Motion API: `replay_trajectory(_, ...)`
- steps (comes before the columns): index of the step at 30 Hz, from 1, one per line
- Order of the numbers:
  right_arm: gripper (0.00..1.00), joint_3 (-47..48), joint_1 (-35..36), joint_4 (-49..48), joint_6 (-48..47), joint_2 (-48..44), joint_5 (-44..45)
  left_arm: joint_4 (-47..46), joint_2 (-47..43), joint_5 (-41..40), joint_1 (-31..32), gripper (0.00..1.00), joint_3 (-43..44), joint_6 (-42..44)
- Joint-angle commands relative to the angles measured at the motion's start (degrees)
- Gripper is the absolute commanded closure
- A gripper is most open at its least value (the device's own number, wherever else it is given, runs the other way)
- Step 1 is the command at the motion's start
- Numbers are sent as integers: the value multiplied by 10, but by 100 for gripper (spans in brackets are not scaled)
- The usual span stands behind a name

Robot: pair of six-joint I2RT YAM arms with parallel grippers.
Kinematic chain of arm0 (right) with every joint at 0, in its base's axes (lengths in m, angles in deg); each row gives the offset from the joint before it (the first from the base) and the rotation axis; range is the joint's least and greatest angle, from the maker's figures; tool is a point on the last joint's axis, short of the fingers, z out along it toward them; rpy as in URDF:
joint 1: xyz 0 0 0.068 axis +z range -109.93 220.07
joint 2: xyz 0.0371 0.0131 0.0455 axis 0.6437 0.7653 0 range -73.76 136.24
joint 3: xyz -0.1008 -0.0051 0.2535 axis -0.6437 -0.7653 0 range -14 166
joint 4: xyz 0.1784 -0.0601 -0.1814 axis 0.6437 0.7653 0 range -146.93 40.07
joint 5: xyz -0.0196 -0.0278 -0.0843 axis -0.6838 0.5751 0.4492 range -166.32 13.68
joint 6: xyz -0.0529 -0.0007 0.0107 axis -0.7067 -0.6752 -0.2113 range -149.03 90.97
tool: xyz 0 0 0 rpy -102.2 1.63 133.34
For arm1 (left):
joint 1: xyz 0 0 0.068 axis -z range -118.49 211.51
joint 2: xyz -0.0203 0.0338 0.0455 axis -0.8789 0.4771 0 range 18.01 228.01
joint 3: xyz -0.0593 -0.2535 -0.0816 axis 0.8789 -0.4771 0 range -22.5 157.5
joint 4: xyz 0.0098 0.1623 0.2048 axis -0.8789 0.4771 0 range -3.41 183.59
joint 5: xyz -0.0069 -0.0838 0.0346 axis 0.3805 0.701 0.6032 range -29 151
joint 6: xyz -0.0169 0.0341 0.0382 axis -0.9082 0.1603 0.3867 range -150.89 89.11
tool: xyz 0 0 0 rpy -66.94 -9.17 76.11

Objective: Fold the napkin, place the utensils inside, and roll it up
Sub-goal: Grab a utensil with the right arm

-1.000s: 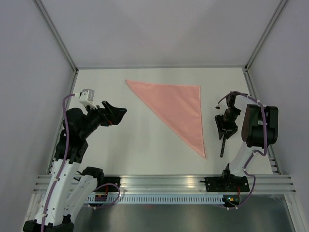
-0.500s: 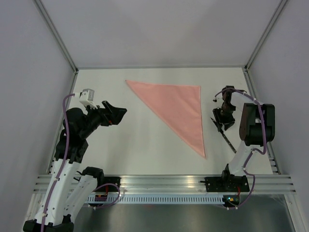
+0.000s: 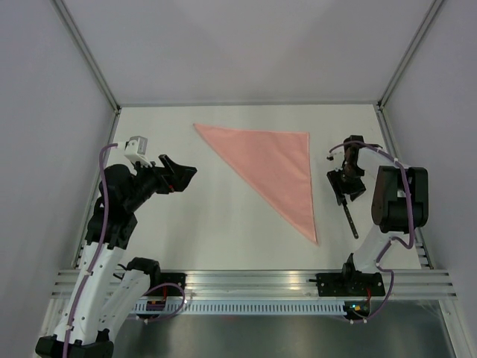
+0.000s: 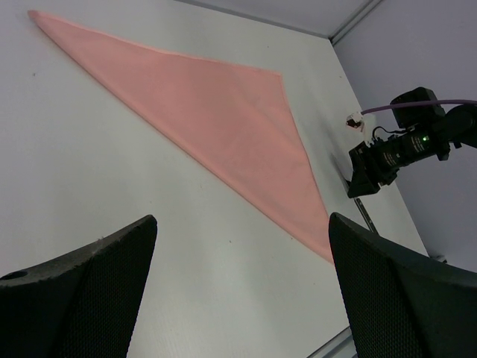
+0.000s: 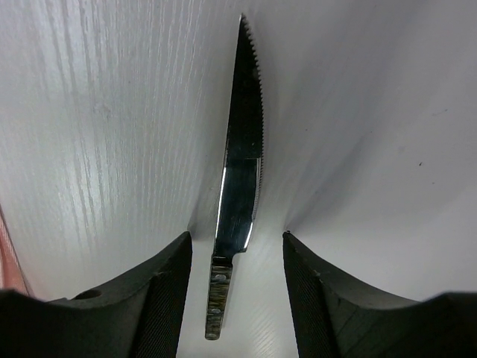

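Note:
The salmon-pink napkin [image 3: 277, 162] lies flat on the white table as a folded triangle, also seen in the left wrist view [image 4: 216, 127]. To its right, a knife [image 3: 350, 221] with a silver serrated blade [image 5: 243, 149] and a dark handle [image 5: 216, 302] lies on the table. My right gripper [image 3: 345, 188] is low over it, open. The knife lies between the fingers [image 5: 160, 298] with a gap on each side. My left gripper [image 3: 179, 174] hangs open and empty above the table left of the napkin, its fingers [image 4: 89, 276] wide apart.
Grey walls and aluminium posts [image 3: 93, 63] close the table in on three sides. A metal rail [image 3: 253, 280] runs along the near edge by the arm bases. The right arm's wrist [image 4: 399, 149] shows at the far right of the left wrist view.
The knife's near end swung from lower left to lower right, then settled close to straight. The right gripper shifted slightly and its jaws stand wider. The left arm stayed put.

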Motion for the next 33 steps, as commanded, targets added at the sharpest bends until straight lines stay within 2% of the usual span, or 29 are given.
replay_trajectory(1, 42, -14, -1, 47, -19, -38, 53, -24, -1, 20, -2, 0, 1, -23)
replay_trajectory(8, 45, -43, -1, 69, -24, -67, 70, -24, -2, 21, -2, 0, 1, -25)
replay_trajectory(15, 49, -74, -1, 57, -31, -56, 72, -27, -3, 27, -3, 0, 1, -31)
replay_trajectory(20, 59, -85, -1, 35, -33, -41, 86, -26, -10, 27, -3, 0, 1, -33)
replay_trajectory(23, 70, -92, -1, 24, -34, -42, 94, -25, -11, 26, -3, 0, 1, -33)
replay_trajectory(24, 77, -91, -1, 22, -33, -43, 94, -24, -10, 26, -2, 0, 2, -34)
replay_trajectory(27, 85, -83, -1, 19, -33, -48, 85, -24, -7, 27, -2, 0, 4, -37)
replay_trajectory(30, 100, -58, -1, 23, -31, -58, 71, -24, -3, 22, -3, 0, 8, -34)
replay_trajectory(33, 100, -25, -1, 34, -27, -69, 50, -18, 2, 19, -3, 0, 17, -30)
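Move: Just under and behind the right hand lies the knife, its middle about 2 cm back and 1 cm down, blade pointing ahead and handle running back towards the robot. The folded napkin's middle is roughly 23 cm to that hand's left and 13 cm ahead, at table height. From the left hand the knife is about 51 cm to the right, 1 cm ahead and some 28 cm below. Drawing back about 4.5 cm along the knife from the blade towards its handle, the right hand rises a touch on the way and sinks again to table height, fingers pointing down. There its half-open fingers shut and pinch the handle just behind the blade; with them closed, the hand eases forward about half a centimetre. ##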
